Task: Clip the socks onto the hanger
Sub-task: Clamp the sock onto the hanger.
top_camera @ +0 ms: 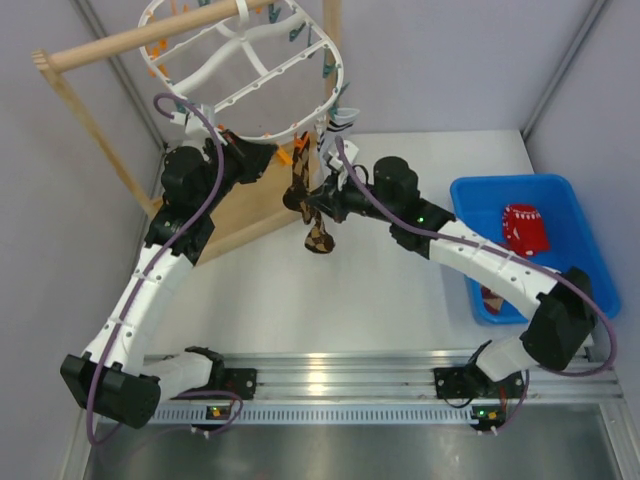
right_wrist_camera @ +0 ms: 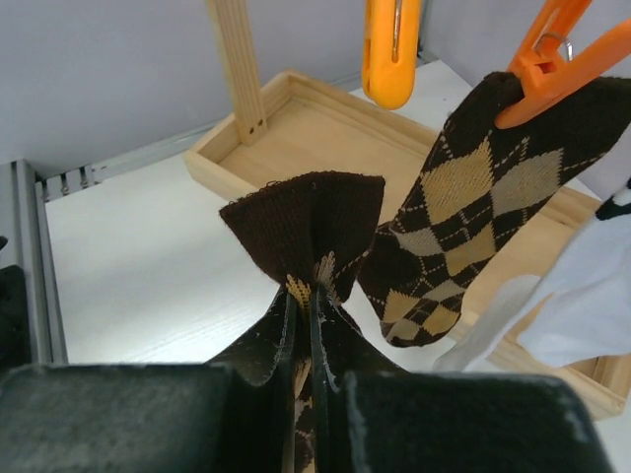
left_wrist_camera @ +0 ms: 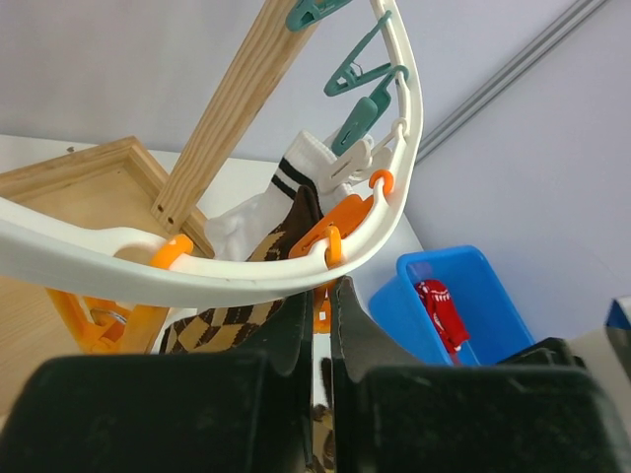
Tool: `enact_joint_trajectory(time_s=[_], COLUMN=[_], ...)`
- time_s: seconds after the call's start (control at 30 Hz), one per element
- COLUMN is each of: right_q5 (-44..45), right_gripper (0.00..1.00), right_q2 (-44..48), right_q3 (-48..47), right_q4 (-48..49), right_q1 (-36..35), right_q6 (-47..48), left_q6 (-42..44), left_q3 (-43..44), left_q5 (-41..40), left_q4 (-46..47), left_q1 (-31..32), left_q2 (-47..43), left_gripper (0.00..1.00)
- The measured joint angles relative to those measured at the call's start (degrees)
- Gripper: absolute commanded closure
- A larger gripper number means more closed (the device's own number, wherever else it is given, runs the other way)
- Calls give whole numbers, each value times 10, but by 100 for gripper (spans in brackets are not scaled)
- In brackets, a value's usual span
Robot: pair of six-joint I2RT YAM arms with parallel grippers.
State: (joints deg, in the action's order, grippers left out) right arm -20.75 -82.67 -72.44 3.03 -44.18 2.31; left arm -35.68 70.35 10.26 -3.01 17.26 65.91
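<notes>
The white oval hanger (top_camera: 262,62) hangs from the wooden pole, its rim (left_wrist_camera: 246,271) crossing the left wrist view. My left gripper (left_wrist_camera: 320,296) is shut just under the rim, pinching an orange clip (left_wrist_camera: 321,317). My right gripper (right_wrist_camera: 314,286) is shut on the cuff of a brown argyle sock (right_wrist_camera: 306,227), which dangles below it (top_camera: 318,238). Its twin (right_wrist_camera: 473,197) hangs from another orange clip (right_wrist_camera: 552,59). A white sock with dark bands (left_wrist_camera: 296,172) is clipped beside it. A red sock (top_camera: 524,228) lies in the bin.
A blue bin (top_camera: 470,195) sits at the right of the table. The wooden rack's pole (top_camera: 130,42) and tray base (top_camera: 250,215) stand behind the left arm. A free orange clip (right_wrist_camera: 392,49) hangs above the held sock. Teal clips (left_wrist_camera: 360,113) line the rim.
</notes>
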Motion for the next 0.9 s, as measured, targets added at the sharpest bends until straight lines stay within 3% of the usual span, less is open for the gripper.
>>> enact_joint_trajectory(time_s=[0.27,0.83,0.9], right_q5=[45,53,53], right_gripper=[100,100,100], right_q2=[-75,-102,-108], right_q3=[-37,-88,-96], right_q4=[47,61,61], right_q1=[-8,-10,-10], right_q6=[5,10,11], left_q6=[-4,-5,-5], left_q3=[-2,-9,-11], left_q5=[4,9,9], left_q4=[0,6,9], left_q1=[0,-3,-3], left_q2=[0,-1,-1], left_gripper=[100,100,96])
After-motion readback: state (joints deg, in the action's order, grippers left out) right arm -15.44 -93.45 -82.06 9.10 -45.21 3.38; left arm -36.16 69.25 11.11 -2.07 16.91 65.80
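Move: The orange clip, pinched in the left fingers, lies about 5 cm ahead of the right hand, 4 cm to its left and 4 cm higher; from the left hand point it is some 1 cm ahead, 2 cm right and 2 cm lower. The hung argyle sock is roughly 8 cm ahead of the right hand, 2 cm left, about level; the striped white sock hangs some 13 cm ahead, 5 cm right and 2 cm higher. The loose brown argyle sock, still pinched below its cuff by the shut right fingers, is carried about 6 cm forward and left towards the orange clip, dipping a centimetre first, then rising some 3 cm more slowly to bring the cuff up to the clip's lower end. The fingers tip up about 5 degrees; the left hand keeps its pinch on the clip and stays in place. ##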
